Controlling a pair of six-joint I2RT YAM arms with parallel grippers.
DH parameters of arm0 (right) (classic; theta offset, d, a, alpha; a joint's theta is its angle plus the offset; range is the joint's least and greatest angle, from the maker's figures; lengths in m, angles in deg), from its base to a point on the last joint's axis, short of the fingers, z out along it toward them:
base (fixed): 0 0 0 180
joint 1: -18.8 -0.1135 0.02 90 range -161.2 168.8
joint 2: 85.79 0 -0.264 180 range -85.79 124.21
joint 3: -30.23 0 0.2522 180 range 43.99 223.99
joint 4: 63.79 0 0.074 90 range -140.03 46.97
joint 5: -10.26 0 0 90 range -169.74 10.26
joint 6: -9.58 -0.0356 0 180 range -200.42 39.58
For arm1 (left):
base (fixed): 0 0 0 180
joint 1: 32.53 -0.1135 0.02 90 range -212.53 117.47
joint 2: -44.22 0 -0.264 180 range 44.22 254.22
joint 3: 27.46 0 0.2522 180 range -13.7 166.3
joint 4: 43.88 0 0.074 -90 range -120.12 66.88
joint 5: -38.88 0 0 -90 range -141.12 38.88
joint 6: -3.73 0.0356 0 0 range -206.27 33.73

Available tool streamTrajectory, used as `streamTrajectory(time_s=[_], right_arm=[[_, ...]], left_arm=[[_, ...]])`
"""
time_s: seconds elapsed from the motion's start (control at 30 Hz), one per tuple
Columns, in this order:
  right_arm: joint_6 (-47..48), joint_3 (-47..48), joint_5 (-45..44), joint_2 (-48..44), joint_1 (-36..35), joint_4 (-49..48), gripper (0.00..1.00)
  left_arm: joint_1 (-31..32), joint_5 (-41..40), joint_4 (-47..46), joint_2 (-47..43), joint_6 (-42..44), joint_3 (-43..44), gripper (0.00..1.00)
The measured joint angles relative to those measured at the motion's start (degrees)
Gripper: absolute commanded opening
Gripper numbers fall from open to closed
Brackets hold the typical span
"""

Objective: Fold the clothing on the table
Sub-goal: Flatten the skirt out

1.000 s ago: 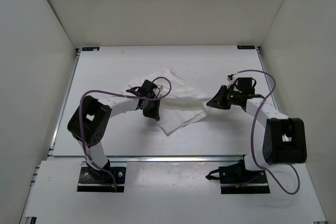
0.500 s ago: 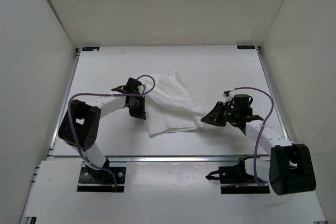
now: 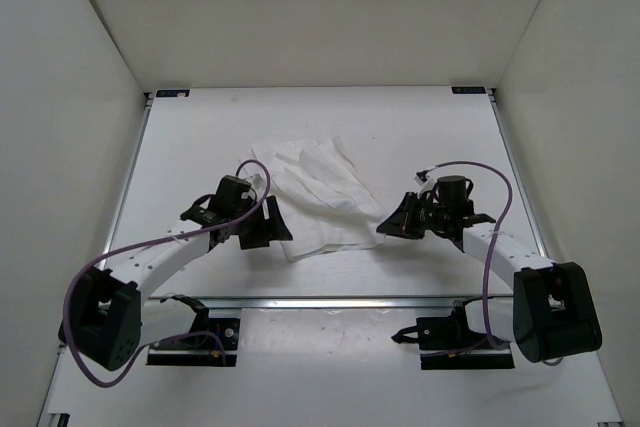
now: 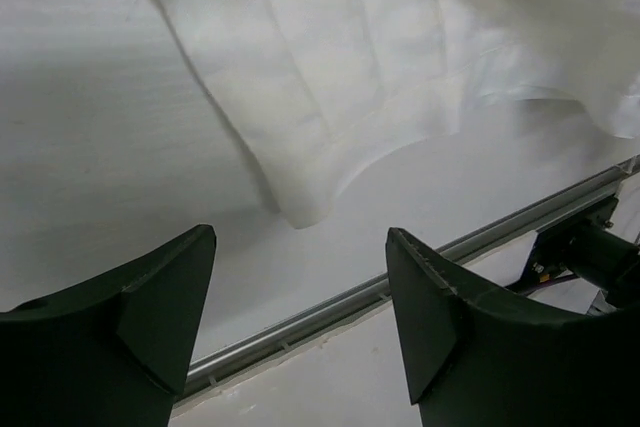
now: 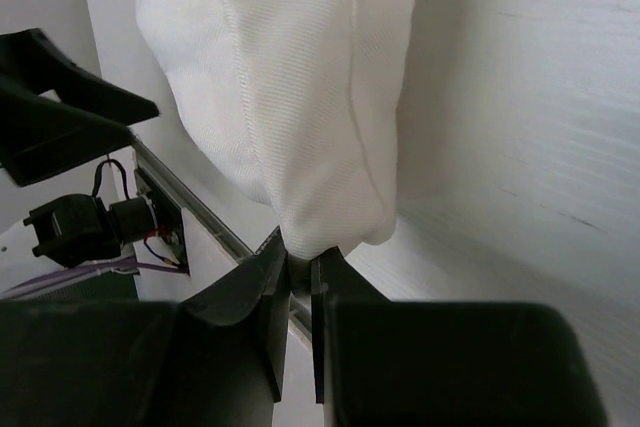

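Note:
The white clothing [image 3: 318, 197] lies wrinkled on the table [image 3: 200, 137], its near edge close to the front. In the left wrist view its near corner [image 4: 300, 209] rests flat just beyond my left gripper [image 4: 300, 237], which is open and holds nothing. From the top view my left gripper [image 3: 268, 227] sits at the cloth's near-left edge. My right gripper [image 3: 386, 227] is at the cloth's right corner. Up close, the right gripper [image 5: 300, 265] is shut on a bunched fold of the clothing [image 5: 290, 77], which hangs lifted off the table [image 5: 530, 97].
A metal rail [image 3: 330, 300] runs along the table's front edge, also in the left wrist view as the rail [image 4: 400, 282]. White walls [image 3: 320, 17] enclose the back and both sides. Purple cables [image 3: 490, 237] loop over both arms.
My left gripper has opened and let go of the clothing, backing toward the near left. The cloth's left corner now lies on the table. My right gripper kept its grip and shifted slightly left.

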Motion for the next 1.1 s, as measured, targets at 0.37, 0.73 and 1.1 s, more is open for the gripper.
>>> streamTrajectory(time_s=[0.37,0.73,1.1], right_arm=[[2.36,4.02,0.24,3.85,-3.82,1.44,0.0],[3.39,5.25,0.17,4.74,-3.8,3.08,0.0],[1.77,5.22,0.09,4.59,-2.08,2.23,0.0]], left_arm=[[0.96,1.88,-5.31,8.66,-4.24,-4.17,0.7],[3.34,-1.36,-10.08,13.73,-6.97,-2.86,0.18],[0.31,-2.89,-4.72,12.5,-2.86,-0.94,0.0]])
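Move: The skirt's near left corner lies almost under the open left hand, about 6 cm down, 1 cm back and 2 cm to the right. From that hand, the skirt's rumpled middle is roughly 13 cm ahead and 8 cm right, and the near right corner, still held by the right hand, is about 21 cm right, 2 cm ahead and 1 cm higher. From the right hand, the left corner is some 18 cm left, 2 cm back and 7 cm below. The left fingers come to pinch the skirt's near left corner: the hand sinks about 6 cm, drifting 2 cm back and then forward and slightly right, tips by some 10 degrees and shuts on the cloth just above the table. It then starts drawing the corner left, lifting slightly. The right hand keeps its grip, moves about 2 cm left and eases partly back. ##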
